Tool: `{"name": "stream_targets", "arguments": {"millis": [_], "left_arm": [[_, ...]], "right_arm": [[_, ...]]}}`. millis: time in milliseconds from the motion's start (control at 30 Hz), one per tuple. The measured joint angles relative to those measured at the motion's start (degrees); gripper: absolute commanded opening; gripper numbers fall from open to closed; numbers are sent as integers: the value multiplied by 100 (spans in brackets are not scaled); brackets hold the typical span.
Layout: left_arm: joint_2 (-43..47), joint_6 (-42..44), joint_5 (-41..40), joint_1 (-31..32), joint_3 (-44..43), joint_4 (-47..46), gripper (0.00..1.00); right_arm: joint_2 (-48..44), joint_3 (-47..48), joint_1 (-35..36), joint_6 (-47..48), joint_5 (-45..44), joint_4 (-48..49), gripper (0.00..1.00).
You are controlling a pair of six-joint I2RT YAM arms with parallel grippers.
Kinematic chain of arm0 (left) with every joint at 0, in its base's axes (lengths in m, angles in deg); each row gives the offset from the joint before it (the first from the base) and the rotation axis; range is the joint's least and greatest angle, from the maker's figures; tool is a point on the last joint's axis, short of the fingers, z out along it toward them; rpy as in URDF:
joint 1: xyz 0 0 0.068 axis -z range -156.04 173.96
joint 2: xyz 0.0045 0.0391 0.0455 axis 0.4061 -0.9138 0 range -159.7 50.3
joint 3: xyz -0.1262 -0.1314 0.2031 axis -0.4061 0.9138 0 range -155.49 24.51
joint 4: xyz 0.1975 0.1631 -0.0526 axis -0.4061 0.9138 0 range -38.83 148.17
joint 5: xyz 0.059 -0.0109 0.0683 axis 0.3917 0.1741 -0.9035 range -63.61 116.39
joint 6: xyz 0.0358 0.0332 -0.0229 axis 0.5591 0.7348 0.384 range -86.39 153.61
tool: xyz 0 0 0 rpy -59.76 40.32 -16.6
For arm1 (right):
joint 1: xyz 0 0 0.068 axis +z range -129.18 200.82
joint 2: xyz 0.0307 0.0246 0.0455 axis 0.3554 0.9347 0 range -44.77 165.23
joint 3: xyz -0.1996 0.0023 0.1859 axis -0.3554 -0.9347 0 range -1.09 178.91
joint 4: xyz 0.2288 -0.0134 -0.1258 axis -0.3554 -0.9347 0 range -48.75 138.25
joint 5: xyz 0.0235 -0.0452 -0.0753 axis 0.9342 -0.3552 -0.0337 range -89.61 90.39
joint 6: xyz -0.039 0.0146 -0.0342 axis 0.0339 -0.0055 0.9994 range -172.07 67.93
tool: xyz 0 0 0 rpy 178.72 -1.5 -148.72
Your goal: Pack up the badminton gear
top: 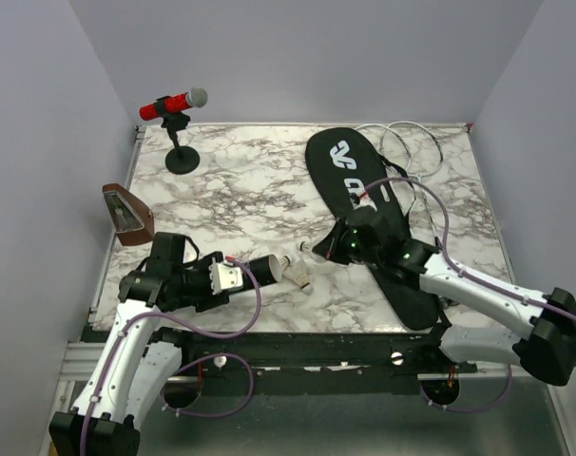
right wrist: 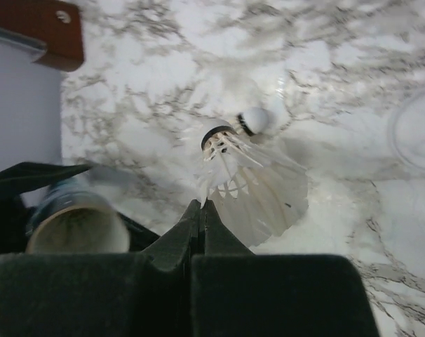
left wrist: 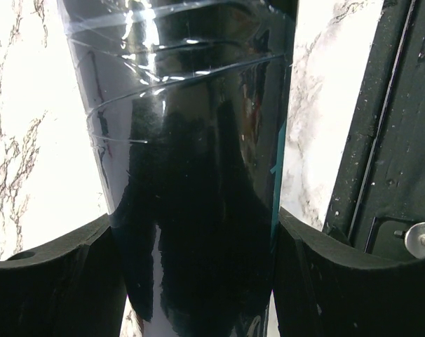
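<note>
My left gripper (top: pixel 239 275) is shut on the long black tube (top: pixel 261 268), which it holds level, its open mouth toward the table's middle. In the left wrist view the glossy tube (left wrist: pixel 191 161) fills the gap between both fingers (left wrist: pixel 51 288). My right gripper (right wrist: pixel 203 208) is shut, its tips pinching the feather edge of a white shuttlecock (right wrist: pixel 258 189). A second cork (right wrist: pixel 256 121) shows just behind it. The tube's mouth (right wrist: pixel 76 228) lies to the left of my right gripper. From above, my right gripper (top: pixel 316 252) sits over the lower part of the black bag (top: pixel 350 185), with a shuttlecock (top: pixel 302 275) beside the tube's mouth.
Thin racket frames (top: pixel 416 142) lie at the back right, partly under the bag. A red microphone on a black stand (top: pixel 174 106) is at the back left. A brown wedge (top: pixel 126 214) sits at the left edge. The table's front edge (top: pixel 297 328) runs close below the tube.
</note>
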Motion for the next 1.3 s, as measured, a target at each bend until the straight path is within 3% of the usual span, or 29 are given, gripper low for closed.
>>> {"name": "stream_targets", "arguments": {"millis": [267, 533, 1300], "left_arm": [[-15, 57, -9, 0, 74, -173, 30], [-15, -50, 345, 2, 66, -170, 30], [-269, 280, 914, 2, -538, 308, 31]], "right_arm": [[-1043, 1084, -15, 1189, 1128, -800, 2], [-1123, 1357, -13, 1703, 2450, -1176, 2], [-201, 1788, 275, 2015, 3174, -1043, 3]]}}
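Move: The right hand already holds a shuttlecock by its feathers; the mouth of the tube it is bound for lies about 11 cm to its left, 7 cm back and a couple of centimetres higher. Two loose shuttlecocks lie on the table some 10 cm below it: one 5 cm left and 2 cm back, the other 11 cm left and 3 cm ahead. From the left hand, gripping the tube, the held shuttlecock is about 20 cm right, 8 cm ahead and slightly higher. Up about 13 cm and back some 8 cm, the right hand lifts the shuttlecock, swinging about 40 degrees counter-clockwise to point its cork at the tube; it then dips slightly and goes left about 4 cm to the mouth, fingers still shut on the feathers. The left hand keeps its grip, later bringing the tube 3 cm up and 2 cm right, tipping its mouth slightly upward. ##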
